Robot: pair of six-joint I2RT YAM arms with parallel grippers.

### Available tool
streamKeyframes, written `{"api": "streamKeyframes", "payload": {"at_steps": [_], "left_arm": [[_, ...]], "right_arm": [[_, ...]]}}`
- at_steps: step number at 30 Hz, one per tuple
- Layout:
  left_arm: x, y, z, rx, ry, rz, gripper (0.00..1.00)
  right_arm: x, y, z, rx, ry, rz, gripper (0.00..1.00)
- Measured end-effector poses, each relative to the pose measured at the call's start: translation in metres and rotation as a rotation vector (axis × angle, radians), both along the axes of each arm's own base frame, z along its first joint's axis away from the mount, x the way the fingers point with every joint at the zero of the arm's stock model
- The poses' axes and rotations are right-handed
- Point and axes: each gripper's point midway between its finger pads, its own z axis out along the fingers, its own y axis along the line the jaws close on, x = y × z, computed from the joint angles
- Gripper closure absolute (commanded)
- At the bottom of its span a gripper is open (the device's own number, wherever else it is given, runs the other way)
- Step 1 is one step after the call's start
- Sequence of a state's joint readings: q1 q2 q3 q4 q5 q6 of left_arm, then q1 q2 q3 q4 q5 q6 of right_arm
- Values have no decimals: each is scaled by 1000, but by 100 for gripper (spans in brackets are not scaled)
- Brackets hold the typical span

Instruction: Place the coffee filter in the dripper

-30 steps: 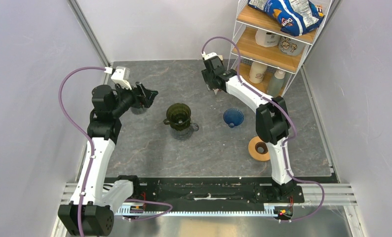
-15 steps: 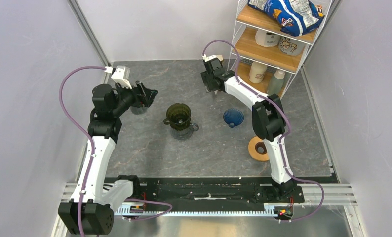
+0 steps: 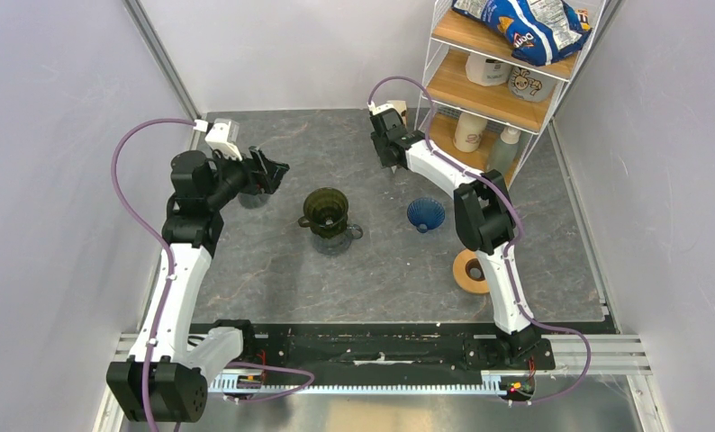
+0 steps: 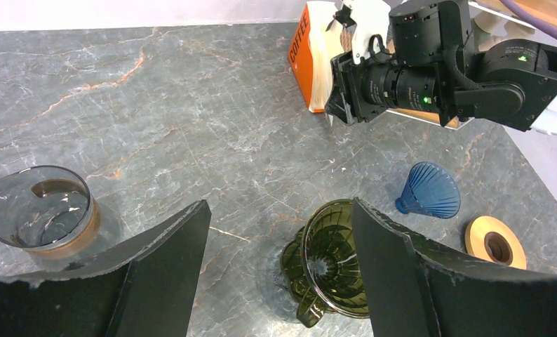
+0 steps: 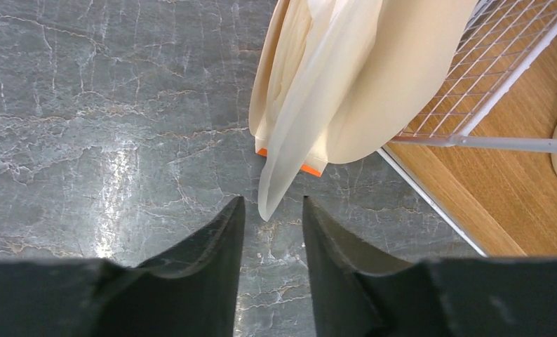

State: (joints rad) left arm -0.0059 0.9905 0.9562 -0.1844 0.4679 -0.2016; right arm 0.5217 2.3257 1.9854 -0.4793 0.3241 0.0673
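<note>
The olive-green dripper (image 3: 325, 209) stands upright mid-table; in the left wrist view the dripper (image 4: 332, 263) is below and between my left fingers. My left gripper (image 3: 271, 171) (image 4: 279, 210) is open wide, empty, above the table left of the dripper. My right gripper (image 3: 391, 162) (image 5: 271, 209) is at the back by the shelf, jaws slightly apart. One thin off-white coffee filter (image 5: 311, 119) hangs out of the cream stack in an orange box (image 4: 309, 63). Its lower tip sits just at the mouth of the gap between my right fingertips, not pinched.
A blue ribbed cone (image 3: 425, 214) lies right of the dripper, and a wooden ring (image 3: 472, 270) lies nearer the front. A glass carafe (image 4: 41, 210) stands below my left gripper. A wire shelf (image 3: 502, 81) with bottles and a chip bag fills the back right corner.
My right gripper has moved lower, closer to the filter box by the shelf. My left arm has barely moved.
</note>
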Motion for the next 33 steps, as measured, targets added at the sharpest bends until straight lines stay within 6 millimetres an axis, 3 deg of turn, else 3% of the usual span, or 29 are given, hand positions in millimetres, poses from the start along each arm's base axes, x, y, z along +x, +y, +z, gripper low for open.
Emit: {"api": "streamKeyframes", "payload": {"at_steps": [11,23,32,33], "left_arm": [[2,0,-3,0,8,-1,19],[3,-1,-2,-1,4,-5,19],[5,-1,-3,-1,3,-8,19],[5,-1,-3,-2,3,-9,19]], "right_arm": [[2,-5,1,-27,-12,-8,100],[2,-7,3,-34,-21,-15,100],[-19,-13,11,-23,-2,5,100],[-20,-12,12,-21,-1,9,96]]}}
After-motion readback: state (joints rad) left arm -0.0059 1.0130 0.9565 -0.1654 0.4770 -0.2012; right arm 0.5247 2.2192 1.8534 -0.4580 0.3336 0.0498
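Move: The coffee filter's drooping tip lies practically between the right hand's half-open pads, about 1 cm ahead and level with them. The filter bag is some 9 cm ahead, and the shelf's bottom tier roughly 15 cm right and 7 cm ahead. The blue cup sits about 9 cm back and 7 cm right, the green dripper about 14 cm back and 14 cm left. From the left hand the tip is some 19 cm ahead, 26 cm right and 22 cm down. The coffee filter's drooping tip gets pinched as the right fingers shut completely on it, the hand nearly still but for under 1 cm of drift to the right. Fingers kept shut, the hand then draws back about 2.5 cm, away from the filter bag, rising about 1 cm, with hardly any wrist turn. ##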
